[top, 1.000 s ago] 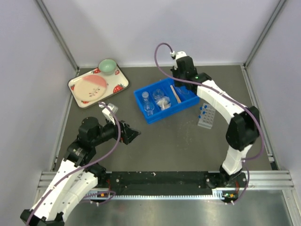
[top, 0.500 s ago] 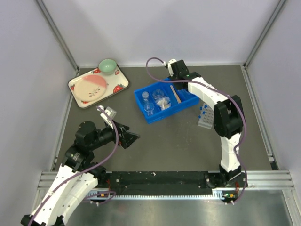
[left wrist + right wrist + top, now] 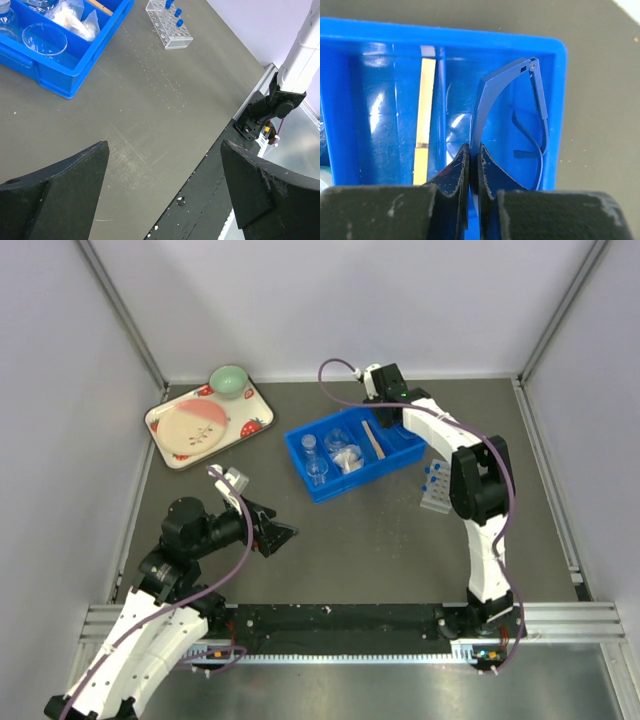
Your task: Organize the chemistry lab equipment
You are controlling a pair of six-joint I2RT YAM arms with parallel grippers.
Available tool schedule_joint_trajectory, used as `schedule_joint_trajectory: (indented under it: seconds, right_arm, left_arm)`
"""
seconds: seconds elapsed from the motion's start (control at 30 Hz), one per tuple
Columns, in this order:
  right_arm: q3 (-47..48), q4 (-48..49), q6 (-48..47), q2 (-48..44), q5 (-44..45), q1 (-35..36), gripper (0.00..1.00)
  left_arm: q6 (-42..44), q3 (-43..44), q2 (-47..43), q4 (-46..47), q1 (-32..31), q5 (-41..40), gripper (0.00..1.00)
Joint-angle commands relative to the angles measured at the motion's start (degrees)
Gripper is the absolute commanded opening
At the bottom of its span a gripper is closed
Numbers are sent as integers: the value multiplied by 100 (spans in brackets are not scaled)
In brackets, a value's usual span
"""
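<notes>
My right gripper (image 3: 474, 155) is shut on the frame of blue safety glasses (image 3: 489, 95), held over the right end compartment of the blue bin (image 3: 470, 41). A thin wooden stick (image 3: 425, 120) lies in the compartment beside it. From above, the right gripper (image 3: 392, 422) hangs over the bin's far right corner. Clear flasks (image 3: 318, 468) and a whitish wad (image 3: 348, 458) sit in the bin. The clear tube rack (image 3: 438, 488) with blue-capped tubes (image 3: 176, 11) stands right of the bin. My left gripper (image 3: 164, 145) is open and empty above bare table near the front edge.
A strawberry-print tray (image 3: 168, 445) with a pink plate and green bowl (image 3: 229, 381) sits at the back left. The black front rail (image 3: 340, 618) runs along the near edge. Grey walls enclose the table on three sides.
The right arm folded its elbow in and swung its wrist left, then slightly right, staying over the bin's far right corner. The left arm drew back a little toward the front.
</notes>
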Motion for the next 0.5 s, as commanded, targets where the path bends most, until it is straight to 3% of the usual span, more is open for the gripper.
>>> schedule_joint_trajectory:
  seconds: [0.0,0.3,0.33,0.47]
  right_arm:
    - [270,-142,84,178,-230,5,0]
    - [559,-458,374,529,-283,5,1]
    - [629,-493,401,556,-222,5,11]
    - [735,-581,506,565,-186,5,32]
  left_arm:
    - [80,-40,13,100,1,59,98]
    - [80,-5,57,56,1,76,98]
    - [89,12,83,47,1,59,98]
    - [133,118,294,-111,1,6,98]
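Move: My right hand already holds the blue-framed glasses over the blue tray. The tray's right-hand compartment has its middle about 7 cm below, 1 cm back and 2 cm right. The wooden stick lies next to it, some 4 cm left of my hand and 2 cm back; the bag is about 10 cm left and 7 cm back, the tube rack 11 cm right and 14 cm back. From my left hand the compartment is about 26 cm ahead and 27 cm right, well below. I lower the glasses about 4 cm with my right hand, straight down into the tray's right-hand compartment beside the divider, tipping the fingers a few degrees further downward. At the bottom I stop and part my fingertips to about a quarter open, letting go of the rim while staying down around it. ##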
